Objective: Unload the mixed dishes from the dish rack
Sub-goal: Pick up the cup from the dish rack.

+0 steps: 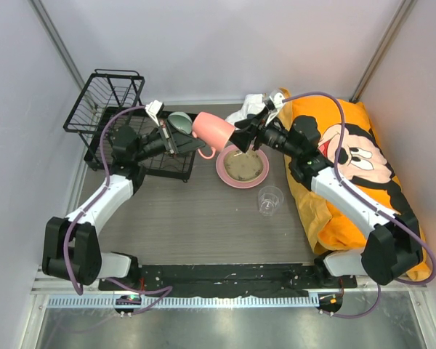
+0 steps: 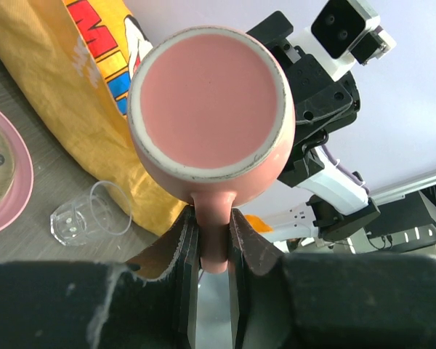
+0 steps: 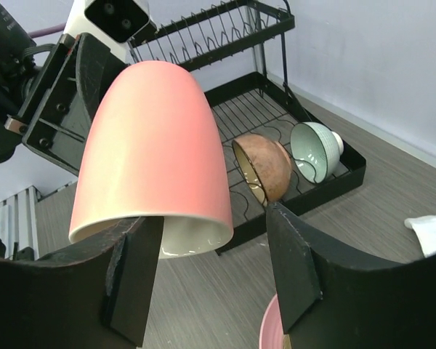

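The pink mug (image 1: 213,130) hangs on its side above the table between the dish rack (image 1: 105,109) and the large pink plate (image 1: 256,177). My left gripper (image 2: 214,243) is shut on the mug's handle, with the mug's base (image 2: 211,109) facing its camera. My right gripper (image 3: 214,273) is open at the mug's mouth. Its left finger (image 3: 134,280) lies against the rim and its right finger (image 3: 294,269) stands apart from it. A tan dish (image 1: 241,165) lies on the pink plate. The clear glass cup (image 1: 269,200) stands on the table. A mint-green bowl (image 3: 314,149) and a brown bowl (image 3: 265,166) lean in the rack's lower tray (image 3: 349,171).
An orange cartoon-print cloth (image 1: 349,167) covers the table's right side under my right arm. A white rag (image 1: 251,105) lies at the back near the plate. The rack's raised upper basket (image 3: 225,29) stands at the back left. Pale walls close in the table on three sides.
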`<action>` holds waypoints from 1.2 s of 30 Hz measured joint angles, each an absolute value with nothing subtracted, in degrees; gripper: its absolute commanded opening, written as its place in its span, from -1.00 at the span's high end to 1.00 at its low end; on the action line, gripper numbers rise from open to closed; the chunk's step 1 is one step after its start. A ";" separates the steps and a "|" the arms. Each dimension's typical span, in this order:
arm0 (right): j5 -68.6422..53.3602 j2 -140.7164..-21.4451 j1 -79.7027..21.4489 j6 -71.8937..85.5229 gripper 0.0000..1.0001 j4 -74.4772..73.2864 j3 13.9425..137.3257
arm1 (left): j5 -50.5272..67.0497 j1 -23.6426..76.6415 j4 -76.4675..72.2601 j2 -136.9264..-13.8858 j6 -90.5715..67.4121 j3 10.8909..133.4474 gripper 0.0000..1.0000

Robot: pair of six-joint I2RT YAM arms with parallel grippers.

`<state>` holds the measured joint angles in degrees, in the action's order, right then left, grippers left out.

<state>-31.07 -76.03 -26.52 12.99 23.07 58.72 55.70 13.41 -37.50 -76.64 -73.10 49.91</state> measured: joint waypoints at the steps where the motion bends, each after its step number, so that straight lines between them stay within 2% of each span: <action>1: -31.29 -76.18 -26.52 13.47 -0.19 23.62 58.72 | 55.44 13.43 -37.67 -76.29 -73.10 49.69 0.99; 19: -34.24 -81.87 -26.52 21.85 -0.02 33.47 58.70 | 47.48 15.07 -41.85 -73.41 -76.55 44.36 1.00; 24: -34.65 -82.54 -26.92 22.90 0.10 35.33 58.70 | 46.13 15.68 -42.94 -71.92 -77.65 43.24 1.00; 30: -35.48 -84.29 -27.68 24.14 0.41 36.34 58.72 | 44.77 16.34 -43.97 -71.00 -78.35 42.41 1.00; 34: -35.94 -85.03 -27.81 24.75 0.67 36.40 58.72 | 44.31 16.53 -43.94 -71.00 -78.81 42.15 1.00; 36: -36.18 -85.03 -27.64 25.47 0.89 36.42 58.94 | 44.31 16.49 -44.05 -71.00 -78.94 41.87 1.00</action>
<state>-36.18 -85.03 -27.64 25.47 36.42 58.94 44.31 16.49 -44.05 -71.00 -78.94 41.87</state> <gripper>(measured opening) 0.199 0.215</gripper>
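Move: The cup, held out sideways by its handle in the left fingers with its mouth towards the right gripper, has its middle about 7 cm left of the right hand, 1 cm back and 1 cm higher. Some 30 cm below that hand, the pink plate stack lies 8 cm ahead and 3 cm right, the clear glass 5 cm back and 12 cm right. From the left hand, the cup's middle is about 4 cm ahead, 4 cm right and 3 cm up. The right hand pinches the cup's rim on its forward side, one finger inside the mouth and the other outside: it eases about 3.5 cm left onto the cup, tilting some 10 degrees, sinks a little over a centimetre late on, and its fingers close from well open to nearly shut. The left hand keeps its hold on the handle, drifting back about 1 cm and turning slightly counter-clockwise. ##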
